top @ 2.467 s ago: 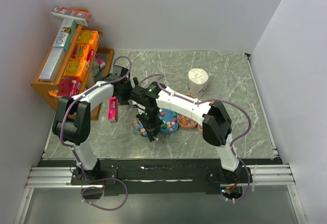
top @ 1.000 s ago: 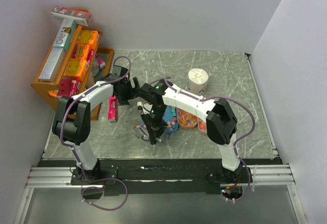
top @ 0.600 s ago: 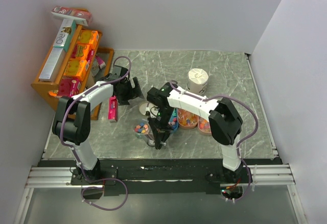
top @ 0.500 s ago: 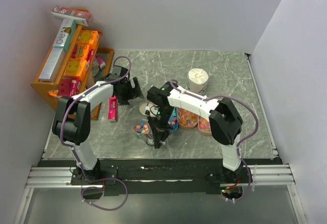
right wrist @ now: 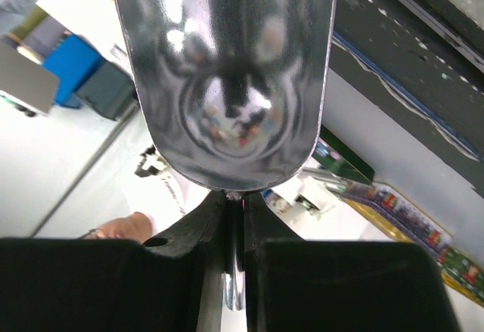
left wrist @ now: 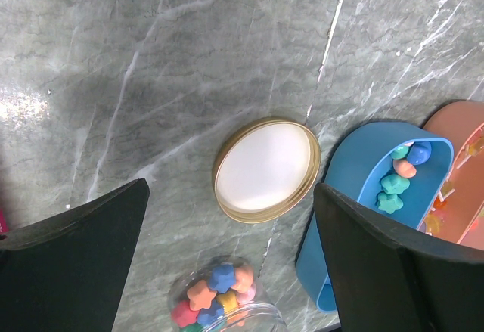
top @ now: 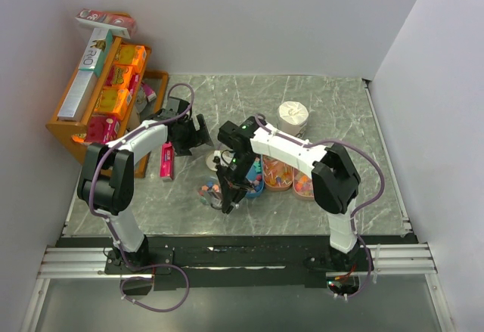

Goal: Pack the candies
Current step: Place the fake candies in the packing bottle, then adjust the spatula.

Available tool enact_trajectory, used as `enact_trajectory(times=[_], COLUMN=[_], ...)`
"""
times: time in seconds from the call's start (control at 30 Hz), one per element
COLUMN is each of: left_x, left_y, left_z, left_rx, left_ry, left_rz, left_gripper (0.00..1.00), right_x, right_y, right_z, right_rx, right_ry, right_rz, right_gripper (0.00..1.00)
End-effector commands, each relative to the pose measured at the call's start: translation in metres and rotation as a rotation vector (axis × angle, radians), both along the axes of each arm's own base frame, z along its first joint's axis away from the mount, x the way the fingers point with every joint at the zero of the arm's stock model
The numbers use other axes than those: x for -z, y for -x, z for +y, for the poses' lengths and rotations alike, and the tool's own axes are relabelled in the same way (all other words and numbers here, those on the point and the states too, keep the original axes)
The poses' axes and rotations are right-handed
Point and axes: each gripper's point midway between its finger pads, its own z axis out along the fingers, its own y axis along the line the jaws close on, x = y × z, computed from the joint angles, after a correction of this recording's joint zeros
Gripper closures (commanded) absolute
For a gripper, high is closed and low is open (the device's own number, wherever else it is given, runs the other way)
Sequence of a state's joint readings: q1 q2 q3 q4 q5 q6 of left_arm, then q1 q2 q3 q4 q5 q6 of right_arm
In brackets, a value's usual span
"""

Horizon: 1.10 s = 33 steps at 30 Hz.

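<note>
The candies (left wrist: 215, 298) lie in a clear glass jar (top: 207, 191) on the marble table, with more candies (left wrist: 401, 173) in a blue tray (top: 254, 184). A gold-rimmed lid (left wrist: 266, 169) lies flat beside the jar. My left gripper (left wrist: 231, 188) hangs open above the lid and jar, holding nothing; in the top view the left gripper (top: 198, 134) sits behind the lid (top: 219, 158). My right gripper (right wrist: 234, 218) is shut on the handle of a shiny metal scoop (right wrist: 227, 67). From above, the scoop (top: 227, 205) points toward the near edge, just right of the jar.
An orange tray (top: 278, 175) and another tray (top: 304, 186) with sweets stand right of the blue one. A white roll (top: 293, 120) stands behind them. A flat pink packet (top: 167, 159) lies left, next to a wooden shelf (top: 106, 90) of orange boxes.
My right arm has swung the scoop around the jar, first toward the near edge, then slightly back and left. The lid has come into view. The left arm has stayed put.
</note>
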<state>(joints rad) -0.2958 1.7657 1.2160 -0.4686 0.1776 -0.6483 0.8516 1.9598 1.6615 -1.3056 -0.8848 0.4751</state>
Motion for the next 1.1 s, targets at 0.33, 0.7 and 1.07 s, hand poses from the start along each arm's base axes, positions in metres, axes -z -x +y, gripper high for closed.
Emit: enact_trajectory(times=[0.33, 0.7, 1.07], left_x=[-0.028, -0.049, -0.099], left_y=[-0.011, -0.010, 0.009], left_z=[-0.006, -0.010, -0.058], left_rx=[0.001, 0.031, 0.258], left_ry=[0.044, 0.034, 0.144], left_rz=[-0.083, -0.155, -0.290], left_gripper=[0.04, 0.03, 0.04], right_x=[0.008, 0.004, 0.015], right_y=[-0.005, -0.032, -0.052], right_z=[0.002, -0.021, -0.073], right_rx=[0.072, 0.062, 0.011], right_ry=[-0.008, 0.068, 0.313], right_rz=[0.034, -0.299, -0.863], right_gripper=[1.00, 1.00, 1.00])
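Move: From the right hand, which holds the scoop by its handle, the blue candy tray lies about 5 cm right, 6 cm ahead and 14 cm below. The packing bottle is some 6 cm left and 2 cm ahead, the round lid 4 cm left and 10 cm ahead, the orange tray 14 cm right and 6 cm ahead. From the left hand the blue tray is about 12 cm back and 11 cm right. Right hand dips 3 cm, then swings the scoop about 5 cm right towards the blue tray; left rises 6 cm. ##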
